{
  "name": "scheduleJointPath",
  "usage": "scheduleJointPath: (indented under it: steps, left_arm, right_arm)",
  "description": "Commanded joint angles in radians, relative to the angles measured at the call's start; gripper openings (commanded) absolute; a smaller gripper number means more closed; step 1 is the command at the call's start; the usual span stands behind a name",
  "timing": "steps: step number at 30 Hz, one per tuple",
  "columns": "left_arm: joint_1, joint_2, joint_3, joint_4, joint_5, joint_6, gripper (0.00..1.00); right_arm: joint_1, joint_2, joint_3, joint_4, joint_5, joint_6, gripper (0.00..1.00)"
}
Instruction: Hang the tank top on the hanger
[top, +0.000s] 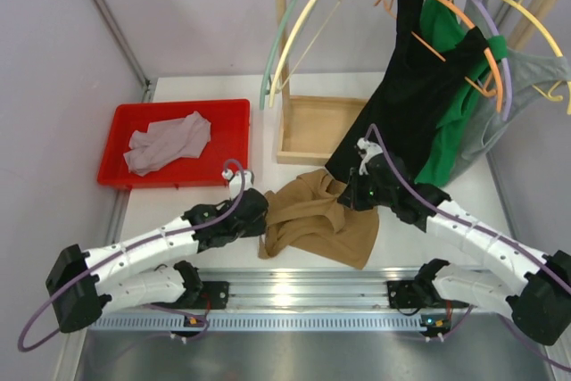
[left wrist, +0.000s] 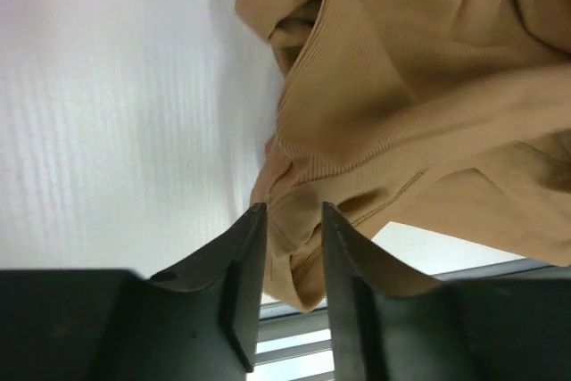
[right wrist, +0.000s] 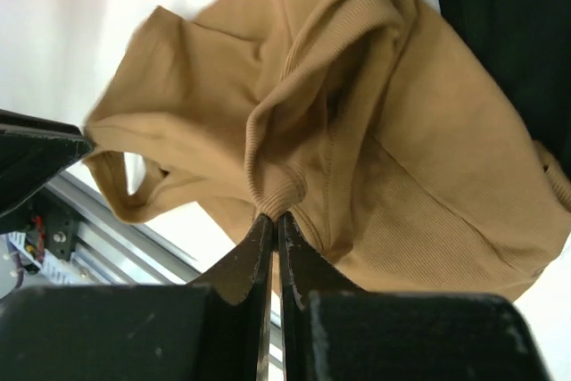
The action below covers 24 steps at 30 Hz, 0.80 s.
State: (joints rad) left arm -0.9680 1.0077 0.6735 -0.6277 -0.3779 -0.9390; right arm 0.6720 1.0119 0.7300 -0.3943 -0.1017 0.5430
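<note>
The tan tank top [top: 321,225] lies crumpled on the white table between the two arms. My right gripper [top: 350,192] is at a fold right of its middle. In the right wrist view that gripper [right wrist: 274,218] is shut on a ribbed hem fold of the tank top [right wrist: 357,131], which is lifted slightly. My left gripper [top: 264,213] is at the top's left edge. Its jaws [left wrist: 293,216] stand apart, and a loose fold of the tank top [left wrist: 401,86] hangs between them unpinched. The cream hanger [top: 314,2] hangs empty on the wooden rod, left side.
A red tray [top: 125,118] at the left holds a grey-lilac garment [top: 165,144]. The rack's wooden base box [top: 317,127] stands behind the tank top. A black top [top: 419,86] and a green garment [top: 455,131] hang low beside my right arm. A metal rail [top: 294,287] runs along the near edge.
</note>
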Motion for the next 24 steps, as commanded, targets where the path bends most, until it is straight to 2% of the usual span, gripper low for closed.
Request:
scheduleJointPath:
  steps: [1,2,3,5,8,12,15,16,18,19,22,24]
  left_arm:
    - [-0.005,0.000,-0.022,0.258,0.040,-0.044,0.38]
    - [-0.005,0.006,-0.014,0.260,0.040,-0.035,0.43]
    - [-0.005,0.006,-0.009,0.255,0.042,-0.009,0.52]
    - [-0.005,0.011,0.009,0.234,0.037,0.008,0.56]
    - [-0.005,-0.007,0.006,0.178,0.022,0.014,0.59]
    - [-0.005,-0.052,-0.028,0.135,0.011,-0.020,0.56]
    - [-0.005,-0.092,-0.032,0.111,0.010,-0.023,0.55]
    - [-0.005,-0.110,-0.029,0.102,0.005,-0.021,0.55]
    - [-0.005,-0.122,-0.017,0.079,-0.004,-0.012,0.55]
    - [-0.005,-0.136,-0.008,0.068,-0.006,-0.009,0.55]
    - [-0.005,-0.149,0.043,0.023,-0.012,0.006,0.55]
    - [-0.005,-0.156,0.066,0.000,-0.016,0.017,0.55]
  right_arm:
    - [-0.014,0.025,-0.020,0.147,-0.017,0.035,0.00]
    - [-0.015,0.043,-0.023,0.147,-0.012,0.034,0.00]
    - [-0.017,0.051,-0.024,0.149,-0.003,0.032,0.00]
    - [-0.032,0.074,-0.021,0.146,0.005,0.025,0.00]
    - [-0.069,0.093,-0.014,0.130,0.019,0.021,0.00]
    - [-0.101,0.108,-0.003,0.130,-0.035,0.006,0.02]
    - [-0.101,0.111,0.016,0.120,-0.050,0.002,0.12]
    - [-0.101,0.106,0.025,0.103,-0.049,0.000,0.23]
    - [-0.101,0.087,0.040,0.078,-0.038,-0.008,0.33]
    - [-0.101,0.077,0.058,0.063,-0.033,-0.014,0.43]
    - [-0.101,0.042,0.101,0.009,-0.010,-0.021,0.61]
    - [-0.101,0.024,0.132,-0.044,0.008,-0.029,0.64]
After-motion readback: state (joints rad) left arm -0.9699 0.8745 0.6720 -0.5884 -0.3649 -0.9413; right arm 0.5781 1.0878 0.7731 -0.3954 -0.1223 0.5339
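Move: The brown tank top is spread between the hands. Its middle lies about 14 cm to the right of the left hand, level fore and aft and some 4 cm lower. From the right hand its middle is about 5 cm to the left, 4 cm back and 8 cm down. The red bin is some 17 cm ahead and 21 cm left of the left hand. The wooden tray is about 16 cm ahead and 5 cm left of the right hand. Still pinching the upper right part of the tank top, the right hand carries it about 3 cm down and 2 cm forward, then spreads its fingers to let go and lifts nearly 3 cm. The left fingers, already parting, open further and come free of the left edge as that hand eases right over the cloth, then rises about 4 cm, drifting back left. ##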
